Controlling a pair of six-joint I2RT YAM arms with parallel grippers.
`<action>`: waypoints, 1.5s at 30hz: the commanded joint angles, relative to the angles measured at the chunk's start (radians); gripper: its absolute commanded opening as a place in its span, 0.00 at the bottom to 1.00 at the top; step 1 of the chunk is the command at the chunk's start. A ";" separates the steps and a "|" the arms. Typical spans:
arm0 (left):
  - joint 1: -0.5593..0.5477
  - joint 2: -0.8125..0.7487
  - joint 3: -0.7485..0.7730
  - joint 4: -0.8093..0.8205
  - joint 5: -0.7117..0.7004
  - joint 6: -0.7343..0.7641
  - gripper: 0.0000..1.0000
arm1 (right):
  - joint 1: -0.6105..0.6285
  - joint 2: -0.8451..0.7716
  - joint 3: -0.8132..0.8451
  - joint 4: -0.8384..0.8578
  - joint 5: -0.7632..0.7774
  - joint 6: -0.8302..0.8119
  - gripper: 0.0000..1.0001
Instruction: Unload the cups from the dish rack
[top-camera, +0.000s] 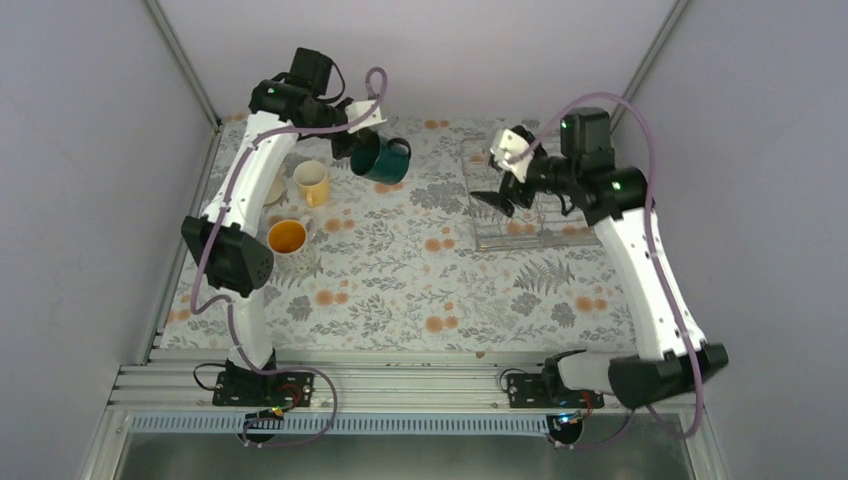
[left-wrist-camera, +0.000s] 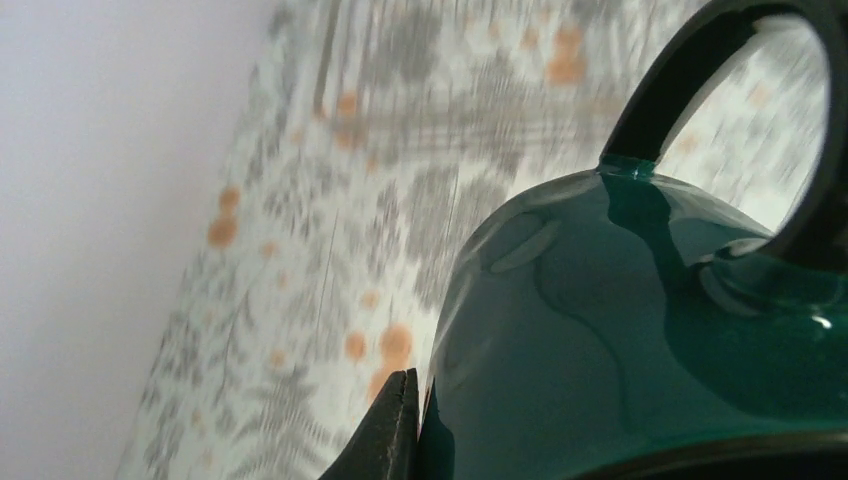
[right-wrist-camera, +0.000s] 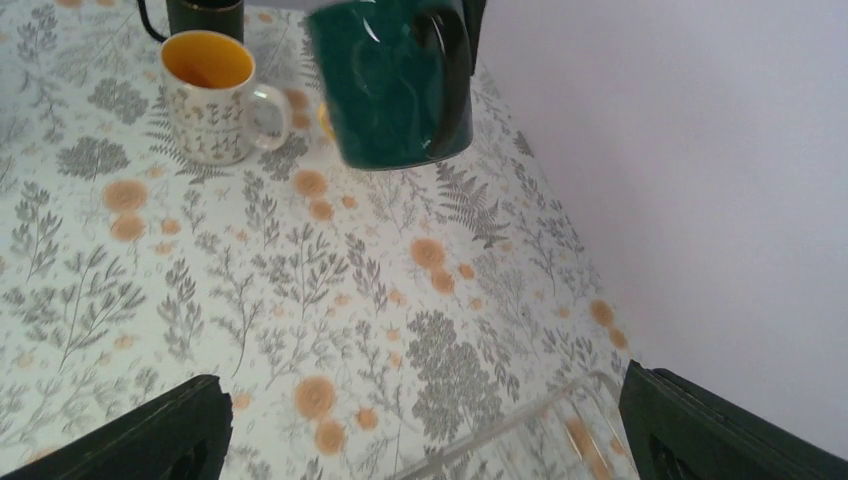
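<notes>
My left gripper (top-camera: 352, 143) is shut on the rim of the dark green cup (top-camera: 383, 160), holding it tilted in the air over the back of the table. In the left wrist view that green cup (left-wrist-camera: 640, 320) fills the frame beside one black finger (left-wrist-camera: 395, 430). My right gripper (top-camera: 500, 192) stands open over the left edge of the silver dish rack (top-camera: 530, 232), nothing between its fingers (right-wrist-camera: 150, 440). A rack corner (right-wrist-camera: 560, 420) shows below it. The orange-yellow cup (top-camera: 312, 183) and a patterned cup with an orange inside (top-camera: 288, 240) stand upright on the left.
The flowered tablecloth (top-camera: 420, 290) covers the table, with grey walls close on the left, back and right. A black cup (right-wrist-camera: 205, 15) is cut off at the top of the right wrist view, behind the patterned cup (right-wrist-camera: 210, 100). The left arm's elbow (top-camera: 230, 255) hangs over the left side.
</notes>
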 joint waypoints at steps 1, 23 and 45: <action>-0.009 0.072 0.090 -0.173 -0.366 0.168 0.02 | 0.005 -0.127 -0.118 -0.066 0.089 -0.091 1.00; -0.228 0.299 -0.089 -0.197 -0.976 0.227 0.02 | 0.005 -0.558 -0.354 -0.153 0.297 -0.072 1.00; -0.233 0.405 -0.056 -0.086 -0.919 0.147 0.02 | 0.000 -0.717 -0.351 -0.183 0.379 -0.056 1.00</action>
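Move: The left hand already holds the green cup; the clear patch of table it is bound for lies almost beneath, roughly 27 cm down, about 2 cm back and 2 cm left. From that hand, at similar depth, the yellow cup is some 7 cm ahead and 16 cm left, the floral cup about 7 cm back and 21 cm left. From the open right hand the patch is some 8 cm ahead, 27 cm left and 32 cm down. Left lowers its green cup some 25 cm towards the clear patch, fingers swinging downward; open right backs away. ##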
